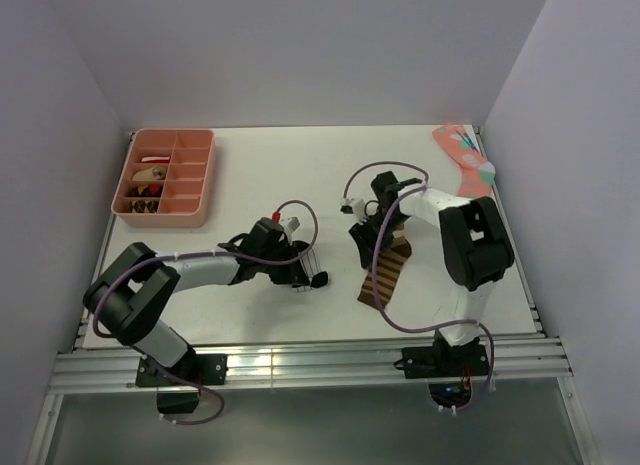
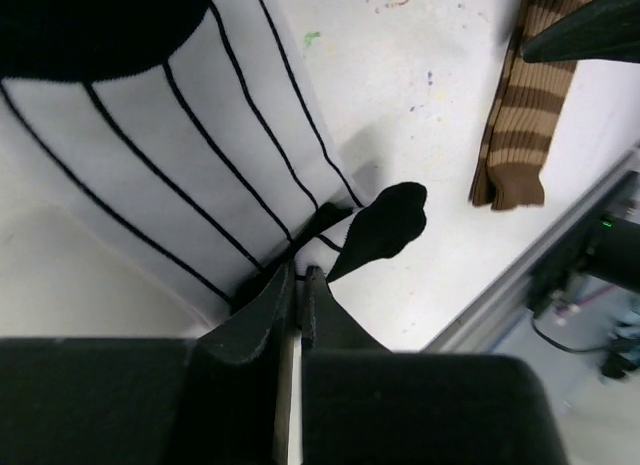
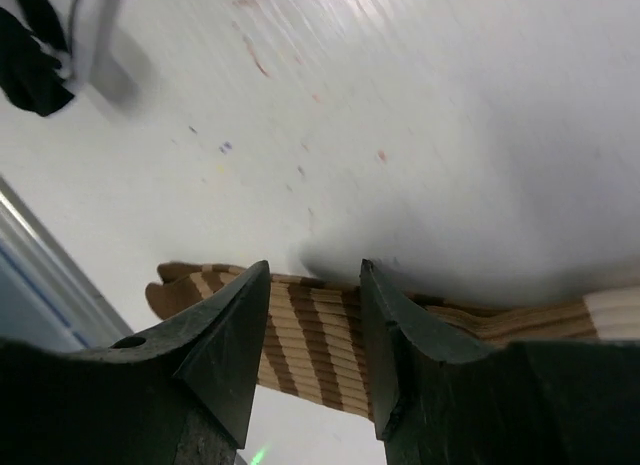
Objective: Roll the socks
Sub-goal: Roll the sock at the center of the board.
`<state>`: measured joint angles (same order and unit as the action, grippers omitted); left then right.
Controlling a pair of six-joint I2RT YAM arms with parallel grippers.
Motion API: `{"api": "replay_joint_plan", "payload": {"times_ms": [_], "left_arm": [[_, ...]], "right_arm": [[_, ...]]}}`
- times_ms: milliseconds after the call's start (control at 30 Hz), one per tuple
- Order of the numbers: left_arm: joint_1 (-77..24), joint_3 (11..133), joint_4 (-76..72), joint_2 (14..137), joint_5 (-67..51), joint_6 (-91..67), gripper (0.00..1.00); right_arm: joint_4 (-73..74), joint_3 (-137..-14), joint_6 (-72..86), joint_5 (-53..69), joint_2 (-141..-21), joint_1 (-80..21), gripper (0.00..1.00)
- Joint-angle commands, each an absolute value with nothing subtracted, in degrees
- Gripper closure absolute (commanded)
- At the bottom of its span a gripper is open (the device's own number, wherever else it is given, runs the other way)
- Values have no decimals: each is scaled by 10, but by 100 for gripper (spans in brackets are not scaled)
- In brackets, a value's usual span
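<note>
The white sock (image 2: 180, 155) with thin black stripes fills the left wrist view, its black toe (image 2: 385, 225) flopped to the right. My left gripper (image 2: 298, 275) is shut, pinching the sock's edge beside that toe. From above, the left gripper (image 1: 308, 275) hides most of this sock. The brown-and-tan striped sock (image 1: 388, 270) lies flat at the table's centre right. My right gripper (image 3: 315, 275) stands open above it, both fingers over the same long edge of the brown sock (image 3: 315, 335), and in the top view this gripper (image 1: 368, 240) is at the sock's far end.
A pink compartment tray (image 1: 165, 175) with small items sits at the back left. A pink dotted sock (image 1: 465, 160) lies at the back right corner. Walls close in three sides, and a metal rail (image 1: 300, 360) runs along the near edge.
</note>
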<state>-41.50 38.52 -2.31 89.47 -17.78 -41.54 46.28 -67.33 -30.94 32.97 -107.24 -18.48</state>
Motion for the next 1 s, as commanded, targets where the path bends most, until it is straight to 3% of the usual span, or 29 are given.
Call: {"api": "replay_joint_plan", "payload": {"times_ms": [0, 267, 533, 967], "left_arm": [[-396, 388, -31, 933, -253, -428, 100], [-364, 378, -80, 1014, -342, -461, 100], [-344, 379, -74, 1040, -381, -483, 100], [-343, 367, -33, 1051, -392, -483, 100]], "right_arm": [[413, -632, -353, 262, -1022, -172, 51], [368, -638, -410, 331, -926, -214, 50], [239, -513, -457, 301, -803, -354, 47], [113, -386, -490, 194, -749, -521, 48]]}}
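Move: Off the right hand's left side, about 12 cm away and 3 cm back, the striped sock's black tip lies, a centimetre or so lower; the striped sock's body is some 15 cm left and level with it. The brown sock's middle is about 4 cm to the right, straight level, its edge under the fingers. For the left hand, pinching the striped sock, that black tip is about 3 cm right and 1 cm ahead, its body 4 cm ahead and 1 cm right. Pushing the brown sock a last 2 cm to the right, the half-open right hand then lifts off it about 7 cm, arcs left and back and sinks partway towards the striped sock's black tip, rolling some 60 degrees counter-clockwise about its fingers. Meanwhile the left hand keeps its pinch, eases 1.5 cm right and then slightly back, its fingers turning flatter and more squarely rightward. ##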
